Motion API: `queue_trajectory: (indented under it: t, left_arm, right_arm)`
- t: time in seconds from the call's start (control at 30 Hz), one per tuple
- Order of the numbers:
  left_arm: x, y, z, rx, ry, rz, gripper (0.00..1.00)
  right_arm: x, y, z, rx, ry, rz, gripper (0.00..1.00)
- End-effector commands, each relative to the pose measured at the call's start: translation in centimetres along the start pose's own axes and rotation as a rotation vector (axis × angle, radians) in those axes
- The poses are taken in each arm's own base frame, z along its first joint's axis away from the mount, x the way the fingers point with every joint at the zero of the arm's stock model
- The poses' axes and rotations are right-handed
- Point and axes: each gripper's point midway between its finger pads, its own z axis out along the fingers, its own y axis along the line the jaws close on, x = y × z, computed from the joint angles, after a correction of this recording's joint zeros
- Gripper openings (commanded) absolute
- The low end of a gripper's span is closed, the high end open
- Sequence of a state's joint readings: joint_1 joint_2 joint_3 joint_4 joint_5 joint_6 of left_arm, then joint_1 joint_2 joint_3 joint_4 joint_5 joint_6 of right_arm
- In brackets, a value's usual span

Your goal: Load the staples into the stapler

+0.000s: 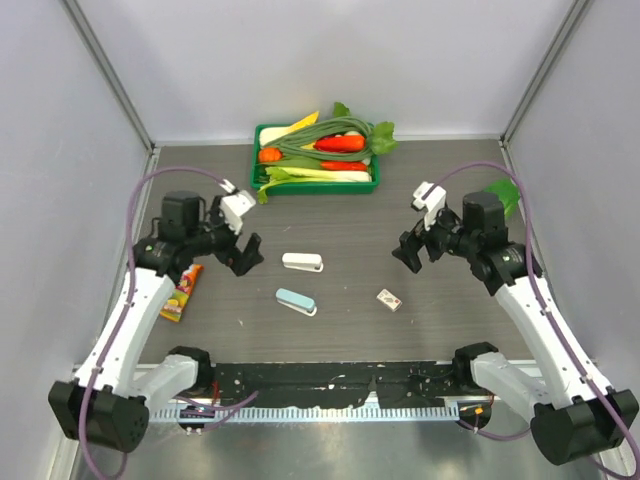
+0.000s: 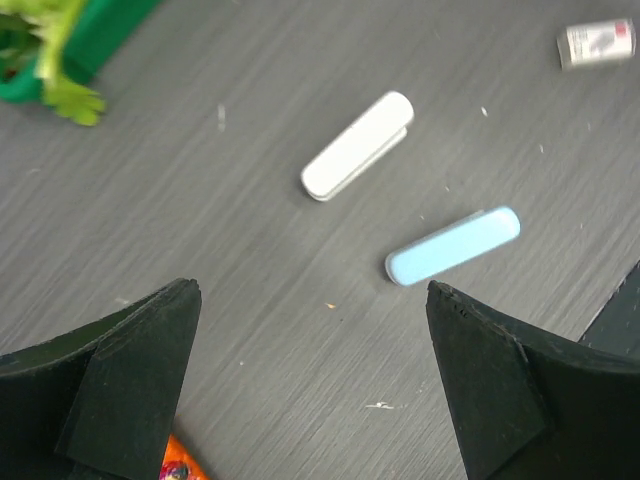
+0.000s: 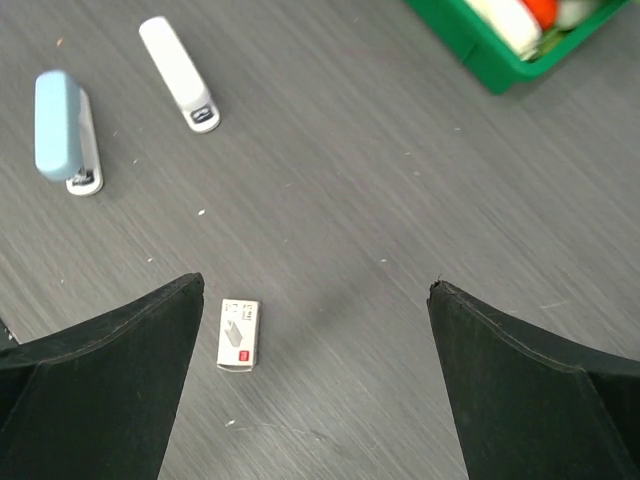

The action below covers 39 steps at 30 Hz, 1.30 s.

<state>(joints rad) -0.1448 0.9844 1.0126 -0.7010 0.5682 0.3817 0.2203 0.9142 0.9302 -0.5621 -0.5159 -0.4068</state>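
Observation:
Two staplers lie mid-table: a white one (image 1: 302, 262) (image 2: 358, 146) (image 3: 178, 86) and a light blue one (image 1: 296, 301) (image 2: 453, 246) (image 3: 62, 128). The staples (image 1: 389, 299), a tiny whitish box with a red mark, lie flat to their right, also seen in the wrist views (image 3: 239, 334) (image 2: 597, 44). My left gripper (image 1: 245, 255) (image 2: 312, 300) hovers open left of the staplers, holding nothing. My right gripper (image 1: 408, 252) (image 3: 316, 295) hovers open above and just right of the staples box, with nothing between its fingers.
A green tray (image 1: 320, 188) (image 3: 480, 50) (image 2: 90, 45) full of toy vegetables stands at the back centre. A colourful candy bag (image 1: 181, 292) (image 2: 178, 468) lies under the left arm. A green leaf (image 1: 505, 197) lies behind the right arm. Grey walls enclose the table.

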Motion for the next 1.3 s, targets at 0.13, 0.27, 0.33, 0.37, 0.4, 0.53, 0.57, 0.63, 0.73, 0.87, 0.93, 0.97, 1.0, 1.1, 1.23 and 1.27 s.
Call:
queue_trajectory:
  t: [0.13,0.27,0.33,0.37,0.4,0.53,0.57,0.63,0.73,0.87,0.93,0.97,1.0,1.1,1.23,1.27]
  left_arm:
    - [1.1,-1.6,5.6,0.063,0.141,0.170,1.00]
    - [1.6,-2.6,8.1,0.105,0.191,0.248,1.00]
    - [1.7,-3.7,9.4,0.157,0.194,0.307,1.00]
    - [1.9,-4.1,9.8,0.189,0.191,0.366,1.00]
    - [2.1,-4.8,10.3,0.223,0.176,0.393,1.00]
    - [1.9,-5.9,12.4,0.281,0.118,0.507,1.00]
    - [2.1,-6.0,12.9,0.299,0.116,0.518,1.00]
    - [2.0,-6.3,13.5,0.335,0.096,0.553,1.00]
    - [2.3,-6.7,14.6,0.386,0.099,0.580,1.00]
    - [3.6,-7.4,15.8,0.480,0.133,0.589,1.00]
    - [4.0,-7.7,16.2,0.519,0.140,0.608,1.00]
    - [4.0,-7.6,16.6,0.520,0.136,0.616,1.00]
    - [4.5,-7.4,17.2,0.519,0.148,0.616,1.00]
    - [4.9,-6.8,18.8,0.508,0.163,0.619,1.00]
    - [5.2,-6.6,20.1,0.524,0.189,0.594,0.95]
    - [4.8,-6.5,20.3,0.528,0.187,0.594,0.92]
  right_arm:
    - [1.7,1.2,3.4,-0.014,0.094,-0.116,0.99]
    - [2.4,2.0,4.0,-0.058,0.106,-0.137,0.99]
    - [3.1,2.5,4.2,-0.087,0.120,-0.149,0.99]
    - [3.3,2.6,4.2,-0.099,0.123,-0.153,0.99]
    - [3.4,2.8,4.2,-0.112,0.125,-0.159,0.99]
    - [4.2,3.6,4.4,-0.163,0.142,-0.157,0.99]
    - [4.5,3.8,4.5,-0.178,0.149,-0.158,0.99]
    - [4.7,4.0,4.6,-0.188,0.159,-0.155,0.99]
    - [5.2,3.9,4.8,-0.190,0.175,-0.154,0.99]
    - [5.4,3.9,4.9,-0.195,0.180,-0.159,0.99]
    - [5.5,4.1,4.8,-0.205,0.181,-0.165,0.99]
    - [5.5,4.2,4.8,-0.210,0.179,-0.167,0.99]
    - [5.4,4.3,4.7,-0.216,0.174,-0.170,0.99]
    - [5.4,4.4,4.5,-0.223,0.169,-0.175,0.99]
    - [5.5,4.4,4.4,-0.224,0.168,-0.171,0.99]
    - [5.6,4.3,4.3,-0.223,0.169,-0.170,0.99]
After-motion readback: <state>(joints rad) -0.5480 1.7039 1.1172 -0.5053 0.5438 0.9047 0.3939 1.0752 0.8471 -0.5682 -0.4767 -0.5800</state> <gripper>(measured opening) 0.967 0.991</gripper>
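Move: The white stapler lies about 15 cm to the left hand's right, 4 cm ahead and 20 cm below; the blue stapler is some 10 cm back of it and 1 cm to its left. The staples lie roughly 3 cm back and 1 cm left of the right hand, 21 cm below; from that hand the white stapler is about 22 cm left and 7 cm ahead. Left hand, open, sinks 16 cm and moves 13 cm right towards the white stapler; right sinks towards the staples. ##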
